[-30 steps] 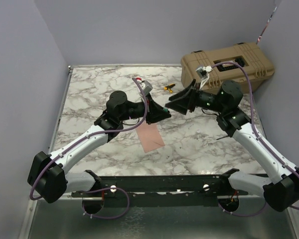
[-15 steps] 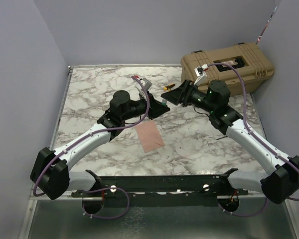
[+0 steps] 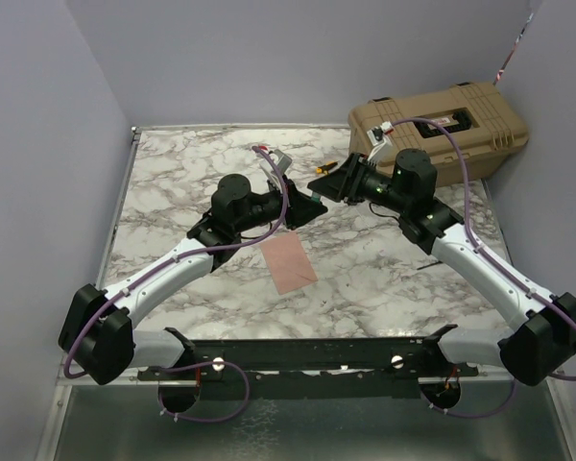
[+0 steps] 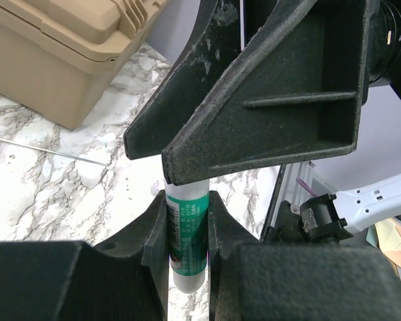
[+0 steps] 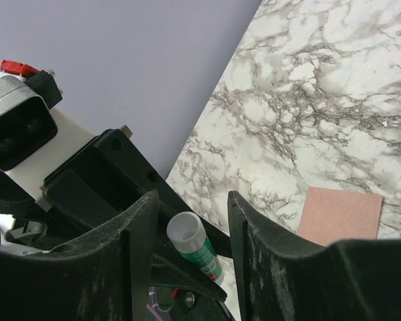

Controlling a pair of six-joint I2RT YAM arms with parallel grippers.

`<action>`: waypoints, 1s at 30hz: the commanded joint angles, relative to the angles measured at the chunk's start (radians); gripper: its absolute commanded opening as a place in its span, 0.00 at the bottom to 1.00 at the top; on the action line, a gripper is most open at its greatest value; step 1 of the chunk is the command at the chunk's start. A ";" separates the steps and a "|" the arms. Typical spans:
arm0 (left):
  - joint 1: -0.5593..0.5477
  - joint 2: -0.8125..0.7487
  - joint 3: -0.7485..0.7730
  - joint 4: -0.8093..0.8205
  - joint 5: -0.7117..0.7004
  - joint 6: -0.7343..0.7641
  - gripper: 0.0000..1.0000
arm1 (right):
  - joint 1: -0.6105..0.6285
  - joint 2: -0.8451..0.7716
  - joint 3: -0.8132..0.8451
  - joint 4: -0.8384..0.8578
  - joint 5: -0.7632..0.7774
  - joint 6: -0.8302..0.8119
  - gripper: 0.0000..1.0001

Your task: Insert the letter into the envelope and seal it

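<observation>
My left gripper (image 3: 310,207) (image 4: 187,200) is shut on a green-and-white glue stick (image 4: 186,231) (image 5: 199,249) and holds it in the air over the middle of the table. My right gripper (image 3: 324,184) (image 5: 191,196) faces it, open. Its fingers (image 4: 267,93) stand on either side of the stick's white end with a gap on both sides. A salmon-tan paper rectangle (image 3: 289,264) (image 5: 339,215) lies flat on the marble below the left arm. No flap shows on it, so I cannot tell whether it is the envelope or the letter.
A tan hard case (image 3: 440,127) (image 4: 50,57) stands at the back right, just behind the right arm. A small yellow-and-black object (image 3: 324,170) lies on the marble near the case. Grey walls close in the left side and the back.
The right gripper has swung left to meet the left gripper and now straddles the stick's end. The left gripper sank slightly with the stick. The paper has not moved.
</observation>
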 commanded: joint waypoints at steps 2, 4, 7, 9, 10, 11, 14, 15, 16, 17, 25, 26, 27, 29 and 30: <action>-0.001 0.011 0.028 0.021 -0.034 -0.023 0.00 | 0.010 0.015 0.020 -0.030 -0.049 -0.018 0.49; -0.001 0.011 0.028 0.020 -0.038 -0.025 0.00 | 0.013 0.014 0.016 -0.036 -0.050 -0.022 0.50; -0.001 0.012 0.028 0.020 -0.038 -0.028 0.00 | 0.016 0.015 0.015 -0.041 -0.053 -0.028 0.50; -0.001 0.013 0.028 0.020 -0.034 -0.031 0.00 | 0.016 0.015 0.011 -0.040 -0.056 -0.030 0.42; -0.001 0.012 0.028 0.020 -0.032 -0.033 0.00 | 0.015 0.015 0.012 -0.038 -0.064 -0.031 0.34; -0.001 0.011 0.029 0.021 -0.031 -0.034 0.00 | 0.016 0.017 0.014 -0.039 -0.075 -0.037 0.25; -0.001 0.006 0.038 0.013 -0.024 -0.044 0.00 | 0.016 0.014 0.029 -0.055 -0.094 -0.076 0.10; -0.001 0.004 0.040 0.012 -0.019 -0.048 0.00 | 0.015 0.009 0.033 -0.069 -0.102 -0.096 0.07; -0.001 0.001 0.043 0.010 -0.010 -0.052 0.00 | 0.015 0.004 0.038 -0.088 -0.116 -0.122 0.04; -0.001 0.000 0.046 0.008 0.003 -0.055 0.00 | 0.015 -0.002 0.043 -0.097 -0.138 -0.151 0.01; -0.001 -0.018 0.062 0.005 0.288 -0.030 0.00 | 0.008 -0.020 0.045 -0.026 -0.532 -0.413 0.01; -0.001 -0.029 0.057 0.006 0.310 -0.022 0.00 | 0.007 -0.027 0.031 0.013 -0.594 -0.426 0.01; -0.001 -0.040 0.055 0.007 0.336 -0.010 0.00 | 0.008 -0.035 0.018 0.048 -0.661 -0.438 0.01; -0.001 -0.057 0.053 0.010 0.390 0.015 0.00 | 0.007 -0.049 0.005 0.078 -0.779 -0.478 0.01; -0.001 -0.063 0.052 0.016 0.424 0.023 0.00 | 0.008 -0.051 0.007 0.072 -0.835 -0.503 0.01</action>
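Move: The glue stick, still held in the left fingers, has its middle about 2 cm back from and 1 cm below the right hand's point; from the left hand it is some 1 cm ahead and 1 cm up. From the right hand, the pink envelope lies on the table about 3 cm back, 6 cm left and 29 cm below; the yellow tool lies some 22 cm ahead, 3 cm right, equally low. Right fingers pinch the stick's free end; both hands draw back about 5 cm, the right wrist turning 30 degrees. ##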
